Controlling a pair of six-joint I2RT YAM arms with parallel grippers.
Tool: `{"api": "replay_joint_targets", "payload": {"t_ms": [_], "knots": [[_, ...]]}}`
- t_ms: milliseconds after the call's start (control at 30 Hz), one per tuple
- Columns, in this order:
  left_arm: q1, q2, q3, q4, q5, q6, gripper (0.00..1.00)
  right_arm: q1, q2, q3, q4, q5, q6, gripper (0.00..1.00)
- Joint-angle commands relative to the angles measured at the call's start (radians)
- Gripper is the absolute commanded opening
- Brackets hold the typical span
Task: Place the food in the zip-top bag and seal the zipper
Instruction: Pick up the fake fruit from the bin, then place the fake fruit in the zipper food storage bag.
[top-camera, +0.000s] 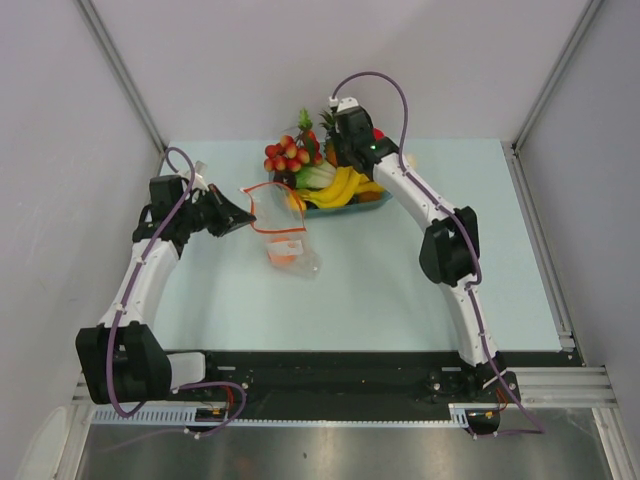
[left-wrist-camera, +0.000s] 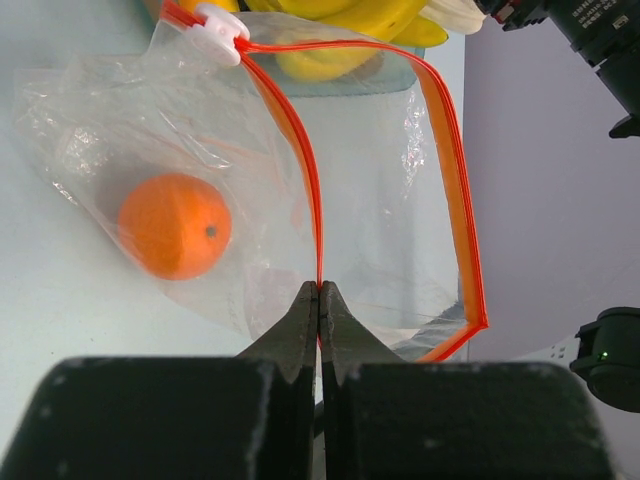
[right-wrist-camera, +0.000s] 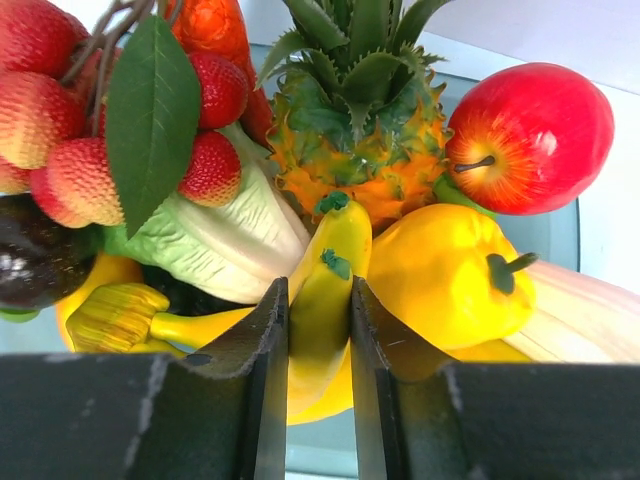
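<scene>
The zip-top bag (top-camera: 283, 235) (left-wrist-camera: 385, 190) lies in front of the tray's left end, its mouth held apart. My left gripper (top-camera: 240, 213) (left-wrist-camera: 320, 288) is shut on the near strip of the red-orange zipper (left-wrist-camera: 316, 190). The white slider (left-wrist-camera: 220, 25) sits at the strip's far end. A round orange (left-wrist-camera: 175, 225) (top-camera: 283, 256) rests inside the bag. My right gripper (top-camera: 338, 168) (right-wrist-camera: 318, 292) is down in the tray, both jaws pressed against one finger of the yellow banana bunch (right-wrist-camera: 338, 228) (top-camera: 340, 188). The red apple (right-wrist-camera: 530, 135) lies behind, to the right.
The blue-tinted tray (top-camera: 378, 202) also holds a pineapple (right-wrist-camera: 355, 150), a yellow pepper (right-wrist-camera: 445, 270), a pale green cabbage (right-wrist-camera: 215, 245) and a red berry cluster (right-wrist-camera: 70, 150) (top-camera: 288, 153). Grey walls close in the table on the left, back and right.
</scene>
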Motion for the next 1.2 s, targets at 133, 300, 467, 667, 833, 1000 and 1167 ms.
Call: {"api": "replay_joint_targets", "payload": {"t_ms": [133,300,467,667,833,1000,1167], "knots": [[-0.006,0.000,0.012,0.011,-0.001,-0.008,0.00,0.009,-0.175,-0.026,0.048,-0.025,0.060,0.00],[-0.008,0.003,0.014,0.005,-0.002,-0.002,0.00,0.020,-0.221,-0.054,0.045,-0.035,0.063,0.00],[-0.008,0.009,0.015,0.000,0.008,0.003,0.00,0.026,-0.308,-0.114,0.083,-0.022,-0.010,0.00],[-0.016,0.023,0.033,-0.024,0.012,0.031,0.00,0.041,-0.506,-0.348,0.348,-0.089,-0.214,0.00],[-0.032,0.028,0.052,-0.051,0.010,0.058,0.00,0.078,-0.649,-0.529,0.613,-0.292,-0.360,0.00],[-0.046,0.043,0.064,-0.063,0.018,0.063,0.00,0.149,-0.764,-0.701,0.795,-0.426,-0.547,0.00],[-0.052,0.061,0.093,-0.075,0.062,0.092,0.00,0.204,-0.784,-0.767,0.858,-0.568,-0.697,0.00]]}}
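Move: The bananas are already pinched in the right hand, down in the bin; the open bag mouth they are meant for is some 18 cm back and 15 cm left of that hand, a couple of centimetres higher. The orange in the bag lies about 10 cm below the mouth. Beside the hand, the lettuce is 6 cm left and level, the pineapple 8 cm ahead and 1 cm left. From the left hand the mouth's middle is about 3 cm ahead and 5 cm right. The bananas, kept pinched in the right fingers, go up out of the bin about 24 cm, slowly at first, then faster as the hand also draws back some 18 cm and drifts 6 cm left, over towards the bag's side. Late on, the wrist tips the fingers up and swings them counter-clockwise, each roughly 40 degrees. The left hand keeps its pinch on the bag rim, easing slightly right and down. ##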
